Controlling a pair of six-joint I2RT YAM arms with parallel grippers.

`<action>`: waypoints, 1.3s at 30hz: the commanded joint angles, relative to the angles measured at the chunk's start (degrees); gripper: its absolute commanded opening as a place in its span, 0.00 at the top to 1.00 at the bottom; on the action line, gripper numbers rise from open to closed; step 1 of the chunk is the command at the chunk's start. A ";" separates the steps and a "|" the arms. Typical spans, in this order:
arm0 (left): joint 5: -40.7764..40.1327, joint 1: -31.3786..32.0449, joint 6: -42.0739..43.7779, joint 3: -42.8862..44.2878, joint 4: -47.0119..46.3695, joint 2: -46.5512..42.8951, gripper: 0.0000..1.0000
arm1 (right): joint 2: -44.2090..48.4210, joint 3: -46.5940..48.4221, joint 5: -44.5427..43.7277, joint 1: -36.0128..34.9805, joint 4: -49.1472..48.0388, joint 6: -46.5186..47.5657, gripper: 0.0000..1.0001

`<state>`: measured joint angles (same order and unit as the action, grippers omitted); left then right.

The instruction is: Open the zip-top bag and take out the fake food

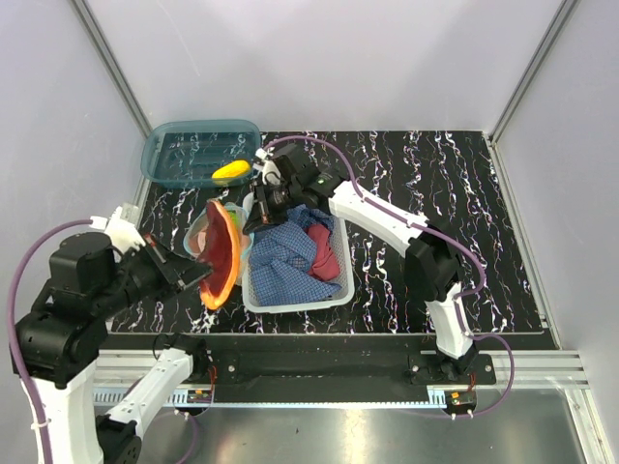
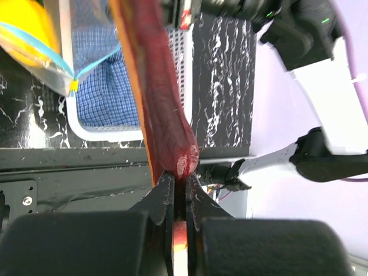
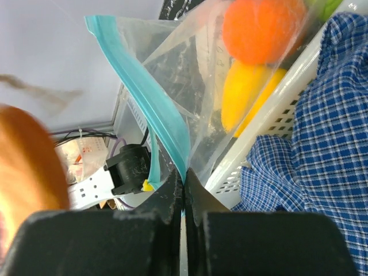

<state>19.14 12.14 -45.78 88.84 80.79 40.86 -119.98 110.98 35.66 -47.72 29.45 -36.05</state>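
The zip-top bag point(image 3: 190, 75) hangs clear and crinkly over the white basket's left rim, its teal zip strip point(image 3: 144, 98) running down into my right gripper point(image 3: 184, 175), which is shut on that strip. Fake food shows through the plastic: an orange piece point(image 3: 259, 29) and a yellow piece point(image 3: 244, 92). From above, the right gripper point(image 1: 259, 217) sits at the bag point(image 1: 232, 220). My left gripper point(image 2: 180, 181) is shut on the edge of a dark red, orange-rimmed disc point(image 2: 155, 86), which is held up in the air over the bag. Another yellow piece point(image 1: 232, 171) lies in the teal bin.
A white basket point(image 1: 290, 302) at centre holds a blue checked cloth point(image 1: 285, 253) and a red cloth point(image 1: 324, 251). The teal translucent bin point(image 1: 198, 150) stands at the back left. White walls close in the black marbled table point(image 1: 426, 193) on three sides.
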 commanded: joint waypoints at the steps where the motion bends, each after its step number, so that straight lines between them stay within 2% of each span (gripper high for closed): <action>1: -3.48 0.25 -1.94 5.29 -0.59 2.29 1.00 | 2.73 -2.52 1.34 0.09 -0.71 0.72 1.00; 3: -6.11 0.25 -4.22 2.94 -6.93 2.38 1.00 | 4.40 -4.71 1.26 0.09 -0.71 1.07 1.00; 4: -7.26 0.25 -8.15 1.01 -10.36 2.47 1.00 | 5.10 -5.41 1.17 0.09 -0.80 1.16 1.00; 5: -8.49 0.25 -10.19 -0.75 -18.05 2.56 1.00 | 6.33 -6.81 1.08 0.09 -0.89 1.25 1.00; 6: -11.72 0.25 -14.47 -4.60 -21.96 2.73 1.00 | 6.95 -7.44 1.08 0.09 -0.97 1.25 1.00; 7: -14.01 0.25 -16.60 -6.12 -28.09 3.78 1.00 | 7.48 -8.14 0.99 0.00 -1.06 1.25 1.00; 10: -22.72 0.25 -23.03 -9.29 -38.04 8.24 1.00 | 9.76 -10.69 1.34 0.09 -2.20 0.64 1.00; 15: -37.22 0.25 -29.79 -10.00 -45.36 17.13 1.00 | 11.18 -14.56 3.45 0.00 -6.07 -1.04 1.00; 20: -45.67 -0.45 -33.14 -15.70 -61.26 26.10 1.00 | 10.04 -14.48 5.73 0.00 -7.91 -1.91 1.00; 24: -49.54 -1.50 -35.34 -15.54 -66.10 35.66 1.00 | 9.68 -14.56 7.41 0.00 -9.59 -2.88 1.00; 27: -47.61 -3.79 -37.44 -15.19 -71.91 41.99 1.00 | 9.86 -14.56 7.32 0.09 -9.85 -2.80 1.00; 30: -48.32 -4.93 -38.15 -11.51 -71.13 48.32 1.00 | 9.68 -14.30 7.67 0.00 -10.20 -3.14 1.00; 34: -47.53 -7.30 -41.75 -6.32 -64.64 55.88 1.00 | 9.42 -13.60 7.76 0.09 -10.55 -3.41 1.00; 36: -47.26 -8.18 -44.64 -6.48 -64.80 58.09 0.99 | 9.42 -13.60 7.76 0.00 -10.73 -3.50 1.00; 37: -47.52 -8.71 -45.18 -7.09 -66.54 58.54 0.95 | 9.33 -13.60 7.67 0.09 -10.73 -3.50 1.00; 39: -45.51 -9.50 -42.92 -5.62 -68.92 61.25 0.91 | 9.16 -13.77 7.58 0.09 -10.82 -3.59 1.00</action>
<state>-25.34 4.38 -87.02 79.02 17.17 99.63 -111.70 96.36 41.60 -47.72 21.17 -39.00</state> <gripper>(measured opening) 0.070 0.011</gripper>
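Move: Already pinching the red-and-orange food slice, the left gripper has the blue tray about 43 cm ahead, 13 cm to its left and 33 cm below. The yellow food in the tray is some 37 cm ahead and 5 cm left, the open bag 16 cm ahead and 3 cm left, the laundry basket 17 cm ahead and 15 cm right. From the right gripper, the bag's middle is level ahead, 8 cm left and 13 cm below; the tray is 26 cm ahead and 19 cm left. Swing the left gripper forward some 40 cm to the blue tray, keeping its pinch on the slice: lift a touch first, then go out past the bag while drifting left, sinking steeply over the later part. Turn the wrist about 65 degrees counter-clockwise on the way. Keep the right gripper shut on the bag's rim, dipping and recovering its height as it eases about 4 cm back and slightly right. ##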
